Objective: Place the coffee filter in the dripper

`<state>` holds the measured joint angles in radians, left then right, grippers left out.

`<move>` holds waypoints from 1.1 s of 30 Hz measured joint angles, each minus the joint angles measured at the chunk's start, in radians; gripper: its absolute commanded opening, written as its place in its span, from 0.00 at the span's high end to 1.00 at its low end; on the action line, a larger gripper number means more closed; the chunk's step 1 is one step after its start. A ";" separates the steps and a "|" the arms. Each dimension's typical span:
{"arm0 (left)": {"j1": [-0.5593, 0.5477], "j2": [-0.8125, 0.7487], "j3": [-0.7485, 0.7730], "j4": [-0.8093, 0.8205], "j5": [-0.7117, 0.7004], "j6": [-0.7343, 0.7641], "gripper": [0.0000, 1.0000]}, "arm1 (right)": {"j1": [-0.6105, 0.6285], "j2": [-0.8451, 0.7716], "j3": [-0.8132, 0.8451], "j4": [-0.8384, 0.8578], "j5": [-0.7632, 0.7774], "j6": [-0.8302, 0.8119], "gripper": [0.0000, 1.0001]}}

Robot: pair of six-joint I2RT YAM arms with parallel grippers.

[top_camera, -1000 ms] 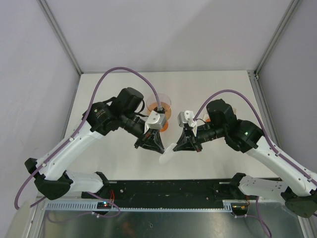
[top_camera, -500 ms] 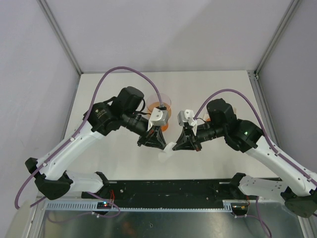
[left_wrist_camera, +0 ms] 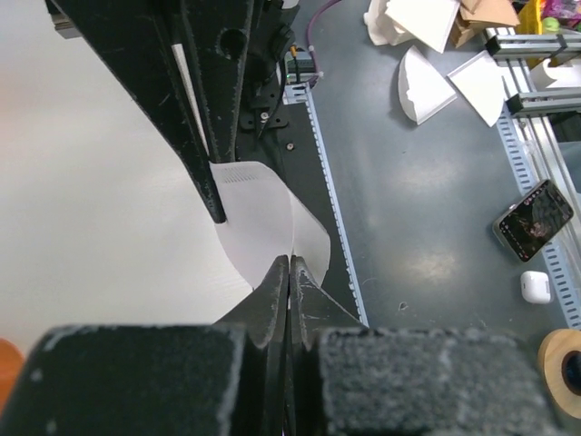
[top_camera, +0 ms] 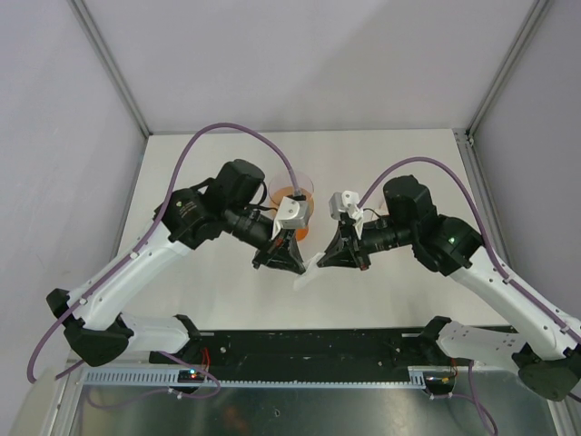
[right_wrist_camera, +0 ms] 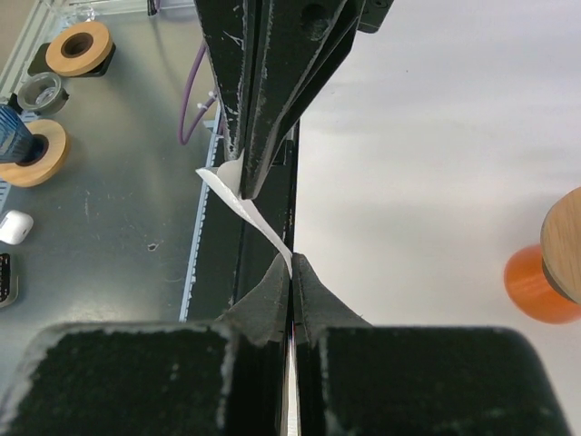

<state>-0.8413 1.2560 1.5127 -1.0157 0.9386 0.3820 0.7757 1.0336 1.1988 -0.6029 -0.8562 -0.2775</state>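
Observation:
The coffee filter, thin white paper, hangs between my two grippers above the table's near middle. My left gripper is shut on one edge of it, and in the left wrist view the paper fans out past the shut tips. My right gripper is shut on the other edge, and in the right wrist view the filter shows as a thin strip. The clear dripper stands just behind the left wrist, partly hidden, with orange showing through it.
A small orange cup stands on the table behind my left gripper. Below the table's near edge lie a black rail, spare white filters, a phone and tape rolls.
My left gripper has barely moved and is shut on the filter. My right gripper has shifted slightly up and back, so the filter now hangs a little higher between the two.

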 measured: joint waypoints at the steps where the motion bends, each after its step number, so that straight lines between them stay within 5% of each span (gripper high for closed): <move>1: 0.000 0.000 0.000 0.003 -0.007 -0.006 1.00 | 0.000 0.002 0.000 0.001 -0.002 0.001 1.00; 16: 0.004 0.000 0.000 0.029 -0.107 -0.063 1.00 | -0.018 0.022 0.000 0.002 -0.007 0.001 1.00; 22: 0.013 0.000 0.000 0.037 -0.094 -0.069 0.77 | -0.027 0.022 0.000 0.004 0.003 0.021 1.00; 33: 0.035 0.001 0.000 0.075 -0.227 -0.125 0.72 | -0.031 0.022 0.000 0.059 0.154 0.201 1.00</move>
<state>-0.8066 1.2568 1.5127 -0.9405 0.7113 0.2569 0.7448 1.0554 1.1984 -0.5438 -0.7025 -0.0765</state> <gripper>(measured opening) 0.246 0.010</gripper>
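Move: I have the coffee filter pinched in both hands. The dripper is some 26 cm ahead of my left hand, about 1 cm to its left and 13 cm lower; from my right hand it is roughly 24 cm ahead, 4 cm left and 13 cm below. The orange server stands directly under the dripper, another 12 cm or so down. A filter packet lies about 26 cm ahead of my right hand, 25 cm right and 28 cm below. With my left fingers still pinching the filter, I ease them forward about 2 cm, then part them to roughly a quarter open and go on forward towards the dripper, about 5 cm in all, turning some 15 degrees counter-clockwise. My right hand keeps its pinch, dips slightly, then carries the filter forward about 3.5 cm, turning clockwise a little. ##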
